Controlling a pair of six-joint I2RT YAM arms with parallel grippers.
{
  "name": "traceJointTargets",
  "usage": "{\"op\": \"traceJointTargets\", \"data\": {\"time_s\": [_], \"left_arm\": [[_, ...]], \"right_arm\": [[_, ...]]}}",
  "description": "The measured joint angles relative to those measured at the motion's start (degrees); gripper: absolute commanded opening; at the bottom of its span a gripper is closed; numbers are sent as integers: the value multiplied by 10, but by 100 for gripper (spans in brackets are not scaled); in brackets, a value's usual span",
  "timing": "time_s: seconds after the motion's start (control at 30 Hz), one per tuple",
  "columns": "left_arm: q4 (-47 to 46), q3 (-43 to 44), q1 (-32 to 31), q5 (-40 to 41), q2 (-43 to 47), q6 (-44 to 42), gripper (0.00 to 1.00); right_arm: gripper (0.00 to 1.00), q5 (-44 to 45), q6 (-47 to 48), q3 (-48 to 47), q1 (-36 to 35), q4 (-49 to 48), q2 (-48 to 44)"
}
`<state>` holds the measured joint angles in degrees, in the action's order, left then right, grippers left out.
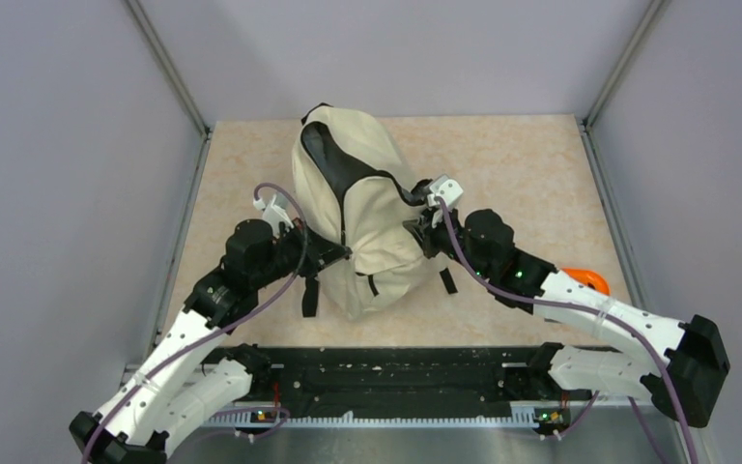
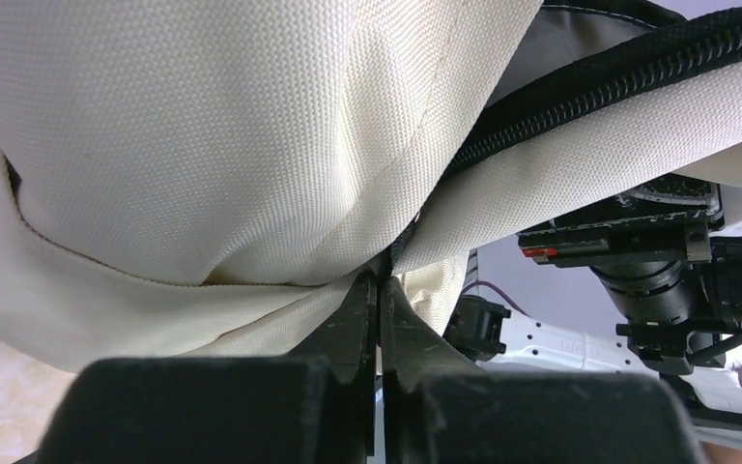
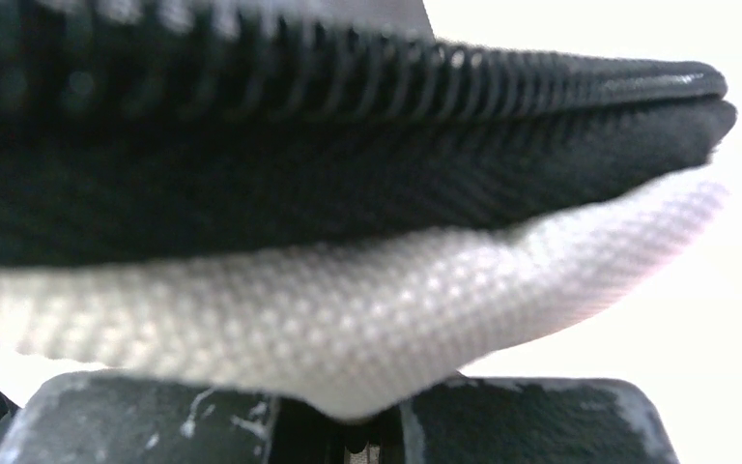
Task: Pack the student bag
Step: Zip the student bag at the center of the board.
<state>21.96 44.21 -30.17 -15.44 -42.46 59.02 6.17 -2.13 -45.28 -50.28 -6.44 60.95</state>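
Note:
The student bag (image 1: 367,217), cream with a dark opening and a black zip, stands propped up mid-table between both arms. My left gripper (image 1: 343,254) is shut against its left side; in the left wrist view the closed fingertips (image 2: 379,280) pinch a fold of the cream cloth (image 2: 203,145) below the zip (image 2: 589,97). My right gripper (image 1: 417,230) is at the bag's right side, by the opening. In the right wrist view a cream fold (image 3: 348,319) edged by the black zip (image 3: 348,77) runs down into the shut gripper (image 3: 372,423).
An orange object (image 1: 587,280) lies on the table behind my right forearm. Black straps (image 1: 309,295) hang from the bag's near side. A black rail (image 1: 396,382) runs along the near edge. Grey walls enclose the table. My right wrist (image 2: 657,261) shows past the bag.

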Motion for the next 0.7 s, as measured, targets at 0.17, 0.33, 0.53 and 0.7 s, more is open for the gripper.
{"op": "traceJointTargets", "data": {"time_s": [0.17, 0.33, 0.53, 0.7], "left_arm": [[-13, -15, 0, 1, 12, 0, 13], [-22, -20, 0, 1, 19, 0, 22], [-28, -26, 0, 1, 30, 0, 24], [-28, -27, 0, 4, 38, 0, 23]], "right_arm": [[0, 0, 0, 3, -2, -1, -2], [0, 2, 0, 3, -2, 0, -2], [0, 3, -1, 3, -2, 0, -2], [0, 3, -1, 3, -2, 1, -2]]}}
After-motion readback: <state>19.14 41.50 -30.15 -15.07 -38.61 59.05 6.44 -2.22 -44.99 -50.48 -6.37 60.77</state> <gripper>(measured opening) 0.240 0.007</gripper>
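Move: The zip's black pull tab is already pinched at my left fingertips, with its slider about 2 cm ahead, 1 cm left and slightly higher. The middle of the bag's still-open mouth lies some 15 cm ahead and 3 cm left of my left hand; the front pocket's zip tab is about 6 cm back, 5 cm right and lower. From my right hand, shut on the bag's upper edge, the pull tab lies roughly 6 cm back and 12 cm left. I open my left fingers to about a quarter of their range and let go of the zip's pull tab, then ease that hand barely 1 cm up and back, away from the slider, the fingers still pointing along the bag and tipping up only a few degrees. My right hand stays in place, keeping its closed grip on the edge of the bag's mouth. ##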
